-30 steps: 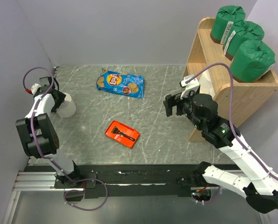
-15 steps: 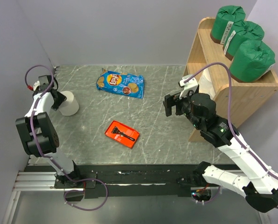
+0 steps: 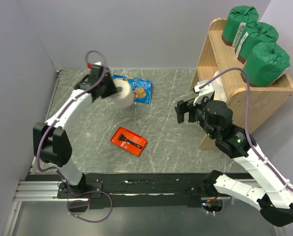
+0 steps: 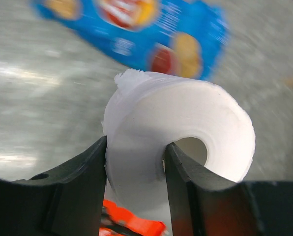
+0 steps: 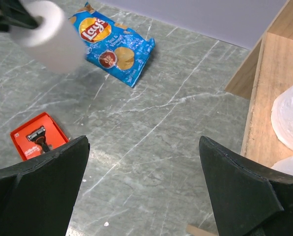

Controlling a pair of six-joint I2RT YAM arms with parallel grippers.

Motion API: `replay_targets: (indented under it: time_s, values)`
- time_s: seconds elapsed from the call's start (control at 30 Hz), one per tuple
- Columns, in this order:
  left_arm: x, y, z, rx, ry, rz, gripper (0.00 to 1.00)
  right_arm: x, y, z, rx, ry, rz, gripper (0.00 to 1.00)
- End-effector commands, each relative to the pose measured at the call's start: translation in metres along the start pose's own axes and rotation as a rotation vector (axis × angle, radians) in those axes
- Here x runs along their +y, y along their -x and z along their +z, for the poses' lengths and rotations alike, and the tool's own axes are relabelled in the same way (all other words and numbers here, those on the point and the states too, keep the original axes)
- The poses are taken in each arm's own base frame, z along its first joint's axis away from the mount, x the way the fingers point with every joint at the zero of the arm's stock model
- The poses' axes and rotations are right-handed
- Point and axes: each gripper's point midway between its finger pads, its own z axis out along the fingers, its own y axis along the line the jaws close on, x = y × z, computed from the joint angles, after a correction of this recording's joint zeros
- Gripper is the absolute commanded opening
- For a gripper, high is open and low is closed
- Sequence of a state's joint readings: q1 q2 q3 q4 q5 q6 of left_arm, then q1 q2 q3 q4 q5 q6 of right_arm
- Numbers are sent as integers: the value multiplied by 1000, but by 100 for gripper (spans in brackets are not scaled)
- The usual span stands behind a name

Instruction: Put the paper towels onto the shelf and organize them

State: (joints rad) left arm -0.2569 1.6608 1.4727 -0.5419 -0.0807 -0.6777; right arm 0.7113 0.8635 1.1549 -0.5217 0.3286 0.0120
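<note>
My left gripper [image 3: 117, 90] is shut on a bare white paper towel roll [image 3: 126, 95], held in the air over the near edge of the chip bag. In the left wrist view one finger [image 4: 183, 172] sits inside the hollow core and the other outside the roll [image 4: 186, 113]. Three green-wrapped rolls [image 3: 258, 38] stand in a row on top of the wooden shelf [image 3: 220, 51] at the right. Two white rolls [image 5: 290, 118] lie on its lower level. My right gripper [image 3: 182, 112] hangs open and holds nothing, just left of the shelf.
A blue chip bag [image 3: 140, 89] lies at the back middle of the grey table. A flat red tray [image 3: 129, 141] with a razor lies in the middle. Walls close in the left and back sides.
The left gripper closed on the white roll at the far left, lifted it and carried it right to the chip bag. The right arm has barely moved.
</note>
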Motion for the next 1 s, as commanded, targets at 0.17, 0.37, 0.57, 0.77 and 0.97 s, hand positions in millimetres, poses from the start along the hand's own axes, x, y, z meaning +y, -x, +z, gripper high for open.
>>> replay_targets:
  time_s: [0.17, 0.37, 0.57, 0.77, 0.97]
  values:
    - [-125, -88, 7, 136, -255, 134, 38, -4, 6, -7, -11, -25, 39, 99]
    - [-157, -154, 26, 236, -278, 214, 41, -6, 5, -5, -20, -44, 44, 98]
    - [-171, -161, 18, 258, -327, 222, 59, -8, -4, -2, 18, -62, 27, 98]
    - [-174, -103, -18, 127, -337, 198, 91, 2, -5, 6, 36, -29, 42, 98]
    - [-131, -33, -57, -19, -318, 136, 96, 17, -9, 24, 83, -4, 68, 97]
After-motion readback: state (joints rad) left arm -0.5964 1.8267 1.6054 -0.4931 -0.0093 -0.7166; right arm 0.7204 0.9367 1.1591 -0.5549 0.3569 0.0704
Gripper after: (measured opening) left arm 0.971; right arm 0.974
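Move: The left hand holds the white paper towel roll by its wall. The bare spot it is taken to lies some 23 cm to this hand's right, 5 cm back and about 13 cm lower. The red razor tray is about 16 cm back and 7 cm to the right of that hand, the blue chip bag some 14 cm ahead and 4 cm right, both on the table. From the empty right hand, the spot is roughly 13 cm ahead, 8 cm left and 27 cm below. The left hand keeps its pinch on the paper towel roll's wall and sweeps about 20 cm right, sinking some 10 cm and drawing back a little, while it turns clockwise about 25 degrees, to set the roll on the bare marble between the tray and the shelf. There the fingers open wide, let go of the roll and lift off some 8 cm, swinging back a little left, as the open right hand starts to dip a couple of centimetres towards the roll. ##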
